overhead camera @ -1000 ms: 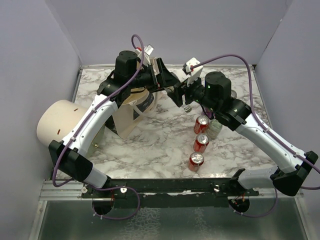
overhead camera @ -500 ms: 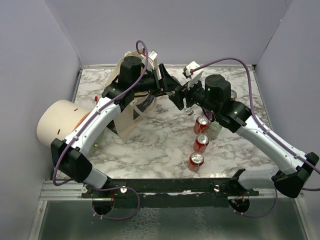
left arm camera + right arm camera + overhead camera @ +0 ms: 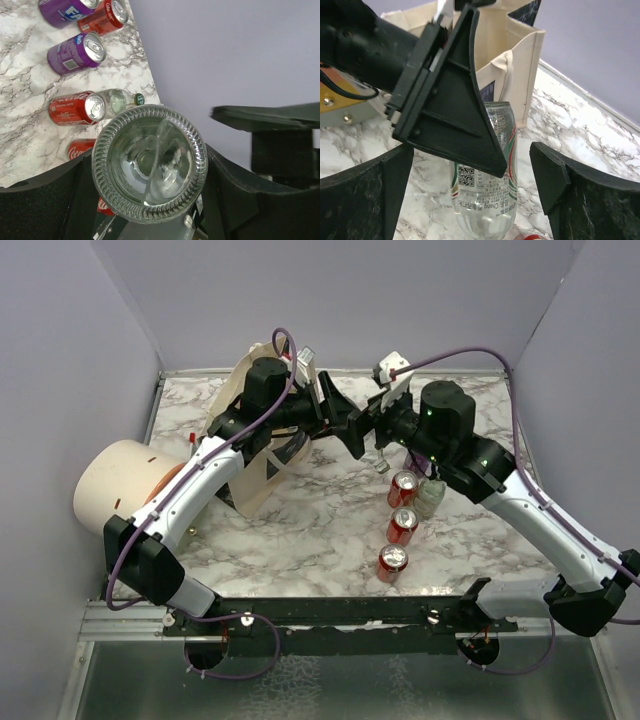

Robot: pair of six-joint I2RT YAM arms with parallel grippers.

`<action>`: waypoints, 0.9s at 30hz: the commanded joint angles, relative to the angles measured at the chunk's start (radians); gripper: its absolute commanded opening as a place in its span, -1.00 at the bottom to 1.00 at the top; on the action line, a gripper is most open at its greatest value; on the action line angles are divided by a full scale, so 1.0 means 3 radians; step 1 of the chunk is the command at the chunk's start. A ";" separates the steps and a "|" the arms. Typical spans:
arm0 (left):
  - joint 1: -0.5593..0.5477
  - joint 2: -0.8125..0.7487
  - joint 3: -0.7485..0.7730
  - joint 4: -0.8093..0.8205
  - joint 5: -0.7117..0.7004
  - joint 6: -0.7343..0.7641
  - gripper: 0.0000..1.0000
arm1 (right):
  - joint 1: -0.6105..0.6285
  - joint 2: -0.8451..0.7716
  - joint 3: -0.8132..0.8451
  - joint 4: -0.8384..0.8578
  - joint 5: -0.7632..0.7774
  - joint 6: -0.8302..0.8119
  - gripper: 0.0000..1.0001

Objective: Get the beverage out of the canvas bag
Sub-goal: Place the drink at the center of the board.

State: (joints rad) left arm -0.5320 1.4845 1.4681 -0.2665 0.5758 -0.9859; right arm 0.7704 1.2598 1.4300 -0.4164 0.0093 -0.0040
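Note:
The beverage is a clear bottle (image 3: 487, 190) with a red-and-green label. It hangs in the air above the table, to the right of the canvas bag (image 3: 250, 485). My left gripper (image 3: 345, 430) is shut on the bottle; the left wrist view shows its ribbed base (image 3: 150, 162) wedged between my two black jaws. My right gripper (image 3: 472, 167) is open, one jaw on each side of the bottle and neither touching it. The cream bag (image 3: 520, 65) stands upright behind them, partly hidden under my left arm in the top view.
Three red cans (image 3: 402, 525) stand in a line at centre right, with a small clear bottle (image 3: 430, 497) beside them. Purple cans (image 3: 75, 52) lie farther back. A large cream cylinder (image 3: 115, 485) lies at the left edge. Walls close three sides.
My left gripper has closed on the bottle and my right gripper has opened off it. Both wrists have shifted slightly.

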 commanded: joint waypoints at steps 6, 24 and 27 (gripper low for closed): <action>0.0182 -0.0126 0.0148 0.0523 -0.0097 -0.0484 -1.00 | 0.0004 -0.0130 0.0291 -0.0357 0.0309 0.0612 0.99; 0.0498 -0.0685 -0.0479 0.1924 -0.0370 -0.1951 -1.00 | 0.0004 -0.0845 -0.0306 0.0291 0.0887 0.3205 0.99; 0.0490 -0.0787 -0.0684 0.2233 -0.0517 -0.2234 -1.00 | 0.0004 -0.0804 -0.0387 0.0417 0.0826 0.3397 0.99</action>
State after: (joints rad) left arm -0.3824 1.3407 1.2930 0.1043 0.5037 -1.4654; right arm 0.7708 0.9997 1.3556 -0.3737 0.2489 0.8547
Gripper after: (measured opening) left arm 0.687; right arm 0.996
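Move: The drink, a glass bottle, sits base-first in the left hand's fingers, its middle about 6 cm to their right and 4 cm lower, with its neck slanting down. The right hand's already open fingers still straddle the bottle, its middle roughly 2 cm ahead and 3 cm below. The canvas bag lies some 12 cm ahead, 17 cm left and 20 cm below the left hand. From the right hand, the far red can is about 3 cm ahead, the green bottle level with it, 11 and 17 cm right, both nearly 30 cm down. Up, right and a little back, the open right hand draws clear of the bottle by about 8 cm of height, rolling nearly 50 degrees so its left side rises. The left hand keeps its hold on the base, swings forward and left, then up and left while easing back, turning some 25 degrees to raise the neck end. ##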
